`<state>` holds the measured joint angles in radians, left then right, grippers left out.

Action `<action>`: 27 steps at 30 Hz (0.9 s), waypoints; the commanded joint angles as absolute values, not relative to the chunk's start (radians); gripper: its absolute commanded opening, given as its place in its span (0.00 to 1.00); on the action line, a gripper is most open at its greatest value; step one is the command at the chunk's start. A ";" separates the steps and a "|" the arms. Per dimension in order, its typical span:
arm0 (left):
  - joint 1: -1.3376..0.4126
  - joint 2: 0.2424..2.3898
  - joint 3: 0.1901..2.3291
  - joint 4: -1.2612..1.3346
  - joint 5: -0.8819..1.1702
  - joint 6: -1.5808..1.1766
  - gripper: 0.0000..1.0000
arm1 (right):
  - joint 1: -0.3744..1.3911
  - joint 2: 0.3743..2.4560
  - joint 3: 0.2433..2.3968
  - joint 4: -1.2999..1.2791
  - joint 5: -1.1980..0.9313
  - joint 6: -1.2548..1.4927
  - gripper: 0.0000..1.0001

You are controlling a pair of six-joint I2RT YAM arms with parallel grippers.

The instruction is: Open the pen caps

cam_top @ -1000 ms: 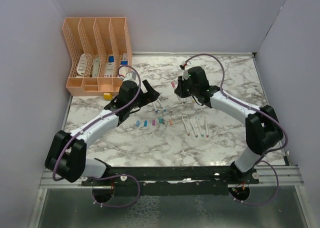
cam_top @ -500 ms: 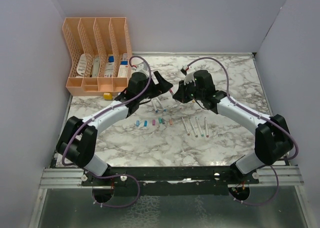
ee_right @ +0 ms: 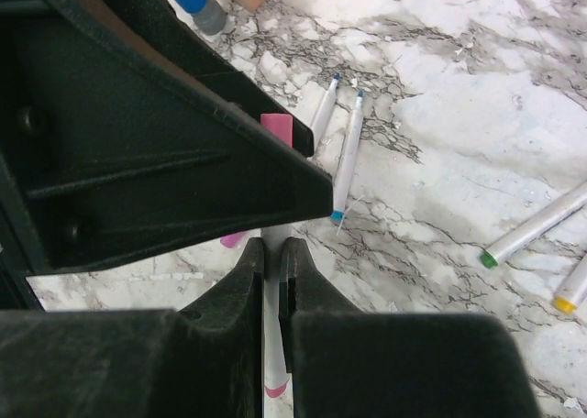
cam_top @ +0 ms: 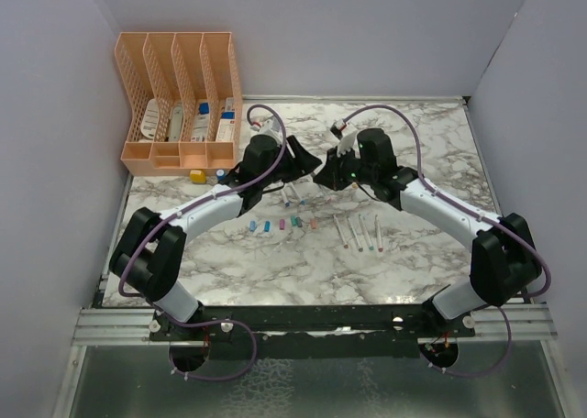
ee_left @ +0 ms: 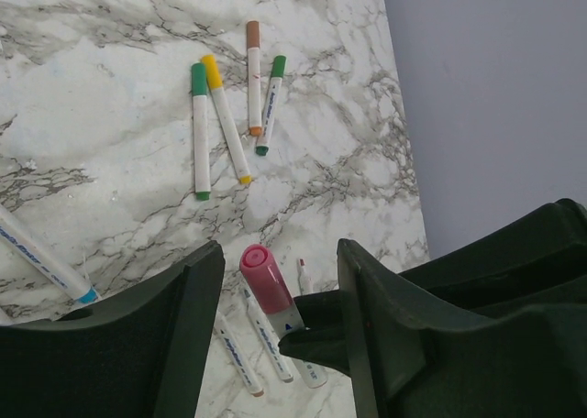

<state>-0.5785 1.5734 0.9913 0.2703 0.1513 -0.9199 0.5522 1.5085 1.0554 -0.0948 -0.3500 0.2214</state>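
Note:
My right gripper point(ee_right: 272, 244) is shut on the pale barrel of a pink pen point(ee_right: 274, 345) and holds it above the table. The pen's pink cap point(ee_left: 266, 279) stands between the fingers of my left gripper point(ee_left: 280, 253), which is open, with a gap showing on each side of the cap. The two grippers meet at the table's middle back point(cam_top: 316, 166). Several capped pens point(ee_left: 225, 115) lie in a row on the marble point(cam_top: 358, 230). Several loose caps point(cam_top: 280, 224) lie to their left. Uncapped pens point(ee_left: 271, 340) lie under the held pen.
An orange file organizer point(cam_top: 179, 102) stands at the back left, with a yellow block point(cam_top: 196, 174) and a blue-topped bottle point(ee_right: 197, 1) in front of it. Two blue-tipped pens point(ee_right: 348, 152) lie near the bottle. Grey walls enclose the table.
My left arm has swung right to the pen held by the right gripper. Its jaws have narrowed around the pink cap. The right gripper has shifted slightly and stayed shut on the pen.

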 commanded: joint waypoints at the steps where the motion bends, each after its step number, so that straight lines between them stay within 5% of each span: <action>1: -0.584 1.579 1.010 0.323 0.171 -0.926 0.51 | 0.561 1.479 1.049 -0.057 -0.400 0.214 0.01; 10: -0.584 1.578 1.009 0.329 0.174 -0.927 0.30 | 0.563 1.467 1.040 -0.048 -0.406 0.217 0.01; 14: -0.584 1.576 1.007 0.330 0.179 -0.926 0.02 | 0.563 1.461 1.040 -0.044 -0.403 0.220 0.01; 17: -0.585 1.573 1.007 0.330 0.182 -0.925 0.00 | 0.563 1.456 1.042 -0.048 -0.392 0.221 0.03; 20: -0.585 1.566 1.005 0.330 0.181 -0.925 0.00 | 0.563 1.452 1.053 -0.067 -0.378 0.220 0.42; 22: -0.585 1.560 1.008 0.330 0.180 -0.923 0.00 | 0.563 1.455 1.062 -0.086 -0.378 0.212 0.58; 27: -0.585 1.564 1.030 0.330 0.188 -0.922 0.00 | 0.563 1.474 1.085 -0.117 -0.385 0.203 0.68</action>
<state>-0.5785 1.5734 0.9916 0.3061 0.1661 -0.9325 0.5571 1.4899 1.0470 -0.0956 -0.3790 0.2176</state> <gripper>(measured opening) 0.122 0.669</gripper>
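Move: Between the left hand's half-open fingers stands the cap end of the pink pen; the pen's middle is about 3 cm below that hand and 1 cm nearer the base. The right hand already holds the barrel, the middle about 1 cm above its own point. On the table some 13 cm below the left hand lie a green pen about 5 cm ahead and 7 cm right, an uncapped pen level and 5 cm left, and the orange cap 7 cm back, straight behind. Closing from a little over half open, the left fingers pinch the pink cap from both sides while that hand rises only about 1 cm. The right hand keeps its grip on the barrel with barely a drift back, then, once the left is shut, opens to about two thirds and lets go, its fingers staying around the barrel. ##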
